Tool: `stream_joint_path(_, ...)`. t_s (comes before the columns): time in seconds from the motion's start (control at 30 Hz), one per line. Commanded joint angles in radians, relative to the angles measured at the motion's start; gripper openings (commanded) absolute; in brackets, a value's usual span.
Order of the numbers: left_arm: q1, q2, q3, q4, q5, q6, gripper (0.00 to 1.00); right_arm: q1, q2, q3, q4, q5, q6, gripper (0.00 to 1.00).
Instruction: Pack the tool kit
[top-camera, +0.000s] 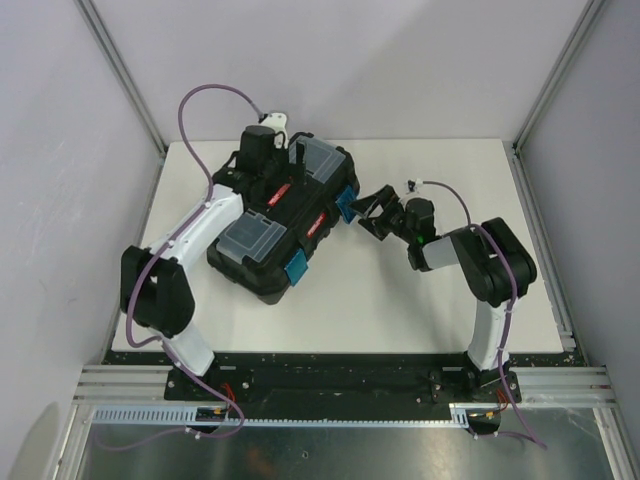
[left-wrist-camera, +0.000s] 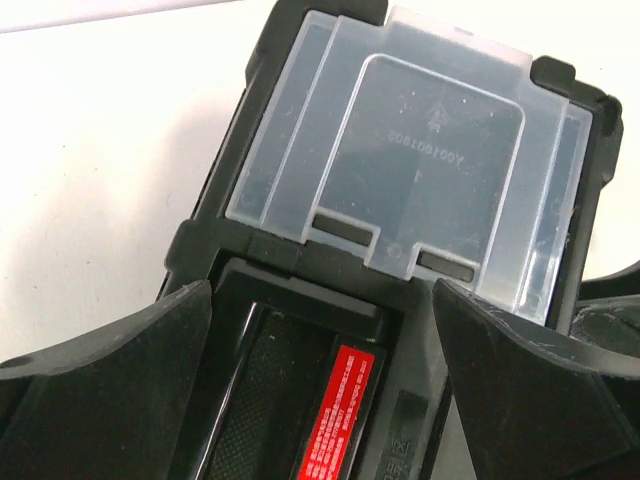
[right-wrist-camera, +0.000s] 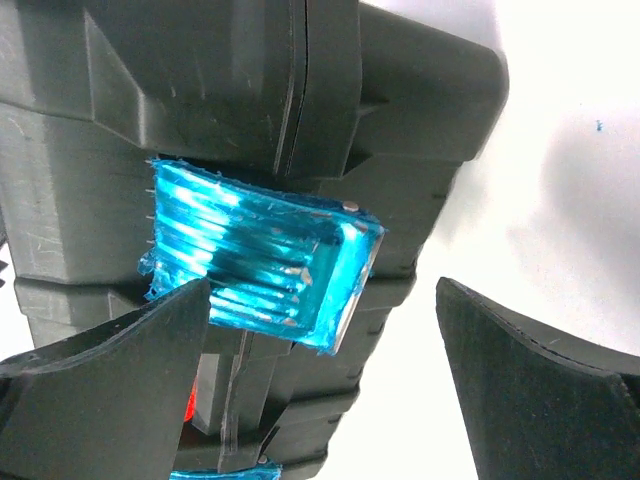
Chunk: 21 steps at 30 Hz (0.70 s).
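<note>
The tool kit (top-camera: 262, 240) is a black toolbox lying at an angle on the white table, lid shut, with two clear lid compartments and a red-marked handle (top-camera: 300, 205). My left gripper (top-camera: 285, 172) hovers open over the far end of the handle. In the left wrist view the left gripper (left-wrist-camera: 322, 290) straddles the handle's red label (left-wrist-camera: 340, 425), below a clear lid compartment (left-wrist-camera: 420, 170). My right gripper (top-camera: 362, 213) is open at the box's right side, by a blue latch (top-camera: 345, 205). In the right wrist view the right gripper (right-wrist-camera: 322, 285) has that latch (right-wrist-camera: 260, 260) by its left finger (right-wrist-camera: 110, 390).
A second blue latch (top-camera: 298, 268) sits on the same side of the box, toward the near corner. The white table (top-camera: 400, 300) is bounded by frame posts at the back corners. Both arm bases stand at the near edge, with purple cables looping off each arm.
</note>
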Motion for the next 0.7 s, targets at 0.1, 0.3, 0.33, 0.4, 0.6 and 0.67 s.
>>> stream_joint_path(0.1,0.069,-0.055,0.009,-0.11,-0.035,-0.013,0.99,0.001,-0.17,0.001,-0.139,0.038,-0.131,0.99)
stream_joint_path(0.3,0.125,-0.098,0.053,-0.109,-0.019,-0.016,0.99,-0.005,-0.314,0.001,-0.33,0.105,-0.21,0.99)
stream_joint_path(0.33,0.135,-0.102,0.063,-0.108,-0.016,-0.016,0.99,-0.008,-0.339,0.002,-0.386,0.129,-0.218,0.99)
stream_joint_path(0.4,0.161,-0.106,0.083,-0.109,-0.012,-0.014,1.0,-0.012,-0.388,0.016,-0.541,0.198,-0.234,0.99)
stream_joint_path(0.6,0.28,-0.107,0.091,-0.111,0.04,-0.046,0.99,-0.013,-0.524,0.064,-0.935,0.392,-0.371,0.99)
stream_joint_path(0.67,0.324,-0.111,0.07,-0.112,0.064,-0.082,0.99,-0.024,-0.556,0.066,-0.996,0.425,-0.391,0.89)
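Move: The far blue latch on the tool box's side lies just off the right hand, about 5 cm to its left and 2 cm ahead, roughly level. From that hand the near blue latch is some 17 cm left and 14 cm back, and the box's middle about 20 cm left and 3 cm back. Below the left hand, the box's middle sits about 7 cm back, 4 cm right and 12 cm down; from there the far clear lid is 5 cm ahead, 9 cm right, 8 cm down, and the far latch 19 cm right, 1 cm back, 12 cm down. Up first, by roughly 6 cm, then off to the right and a little back with a slight sinking, the right hand draws away from the far blue latch, its left side rolling down some 25 degrees. The left hand, slow at first and then fast, sweeps about 12 cm left off the box top, rising a little and turning counter-clockwise. Both grippers stay open and empty. ##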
